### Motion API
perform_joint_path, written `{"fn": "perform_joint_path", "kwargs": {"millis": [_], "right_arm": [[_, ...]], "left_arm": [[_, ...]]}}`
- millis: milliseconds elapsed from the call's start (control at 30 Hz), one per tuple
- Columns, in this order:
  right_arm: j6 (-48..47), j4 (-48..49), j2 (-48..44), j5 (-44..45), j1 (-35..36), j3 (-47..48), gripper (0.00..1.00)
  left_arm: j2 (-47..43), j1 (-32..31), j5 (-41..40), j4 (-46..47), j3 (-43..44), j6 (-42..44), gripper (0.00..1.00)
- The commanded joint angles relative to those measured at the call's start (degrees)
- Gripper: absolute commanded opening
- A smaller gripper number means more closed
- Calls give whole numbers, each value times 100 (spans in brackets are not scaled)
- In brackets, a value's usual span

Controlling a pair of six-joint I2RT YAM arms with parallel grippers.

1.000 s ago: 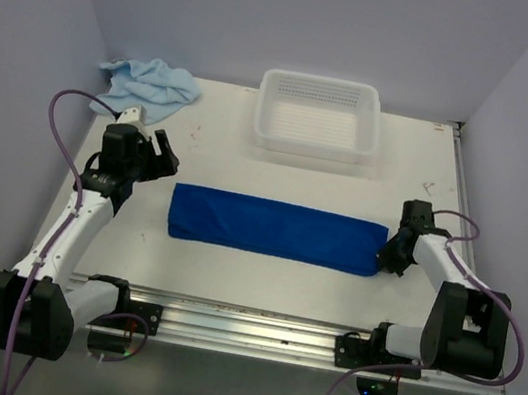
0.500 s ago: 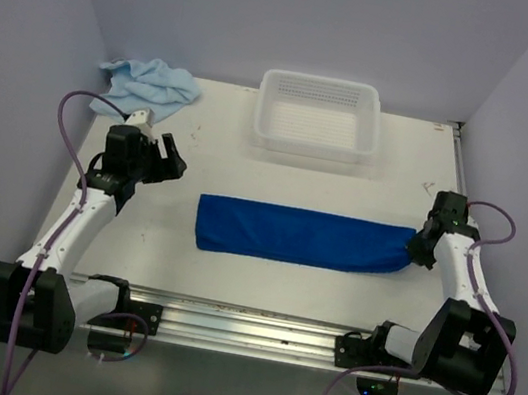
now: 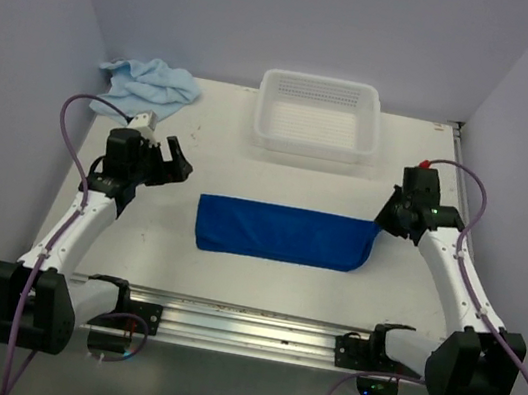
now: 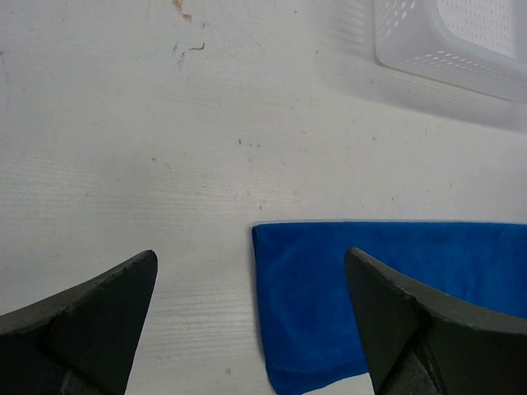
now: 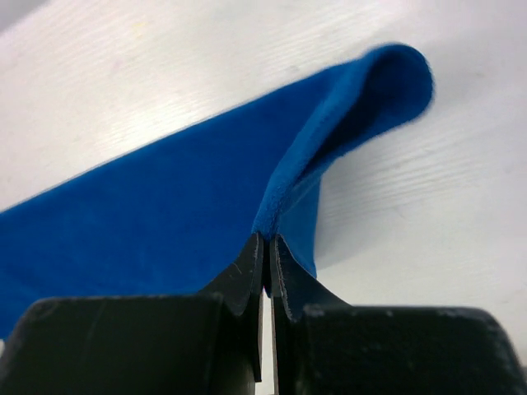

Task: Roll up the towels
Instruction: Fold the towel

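The dark blue towel (image 3: 283, 233) lies as a long folded strip across the middle of the table. My right gripper (image 3: 384, 223) is shut on its right end, which is lifted and curled back over the strip; the right wrist view shows the towel (image 5: 165, 214) pinched edge-on between the closed jaws of that gripper (image 5: 267, 240). To the left of the strip my left gripper (image 3: 173, 164) hangs open and holds nothing. In its wrist view the left gripper (image 4: 249, 255) frames the towel's (image 4: 387, 288) left end below. The pale blue towel (image 3: 149, 85) lies crumpled at the back left.
A white perforated basket (image 3: 318, 115) stands at the back centre, and its corner shows in the left wrist view as the basket (image 4: 445, 41). A metal rail (image 3: 243, 321) runs along the near edge between the arm bases. Walls close in the table on three sides.
The right gripper pulled the dark blue towel to the right, then lifted its right end and carried it back leftward. The left gripper's jaws opened wider.
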Motion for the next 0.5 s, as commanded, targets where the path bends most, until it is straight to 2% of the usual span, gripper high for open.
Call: {"fn": "perform_joint_path", "kwargs": {"millis": [0, 467], "right_arm": [[83, 80, 221, -244, 510, 526, 0], [435, -193, 1873, -86, 2751, 2828, 0]], "left_arm": [[-165, -74, 55, 335, -56, 135, 100], [221, -136, -410, 168, 41, 206, 100]]}}
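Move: The right hand already holds the towel's right end, about 13 cm above the table; the towel's left end lies some 46 cm to its left, 2 cm back and 13 cm below. The white basket is about 35 cm ahead and 17 cm left, 10 cm lower. From the left hand, which waits open, the towel's left end lies roughly 10 cm back, 4 cm right and 14 cm down. The right hand, still pinching the towel, sweeps about 17 cm left towards its other end, rising 7 cm. ##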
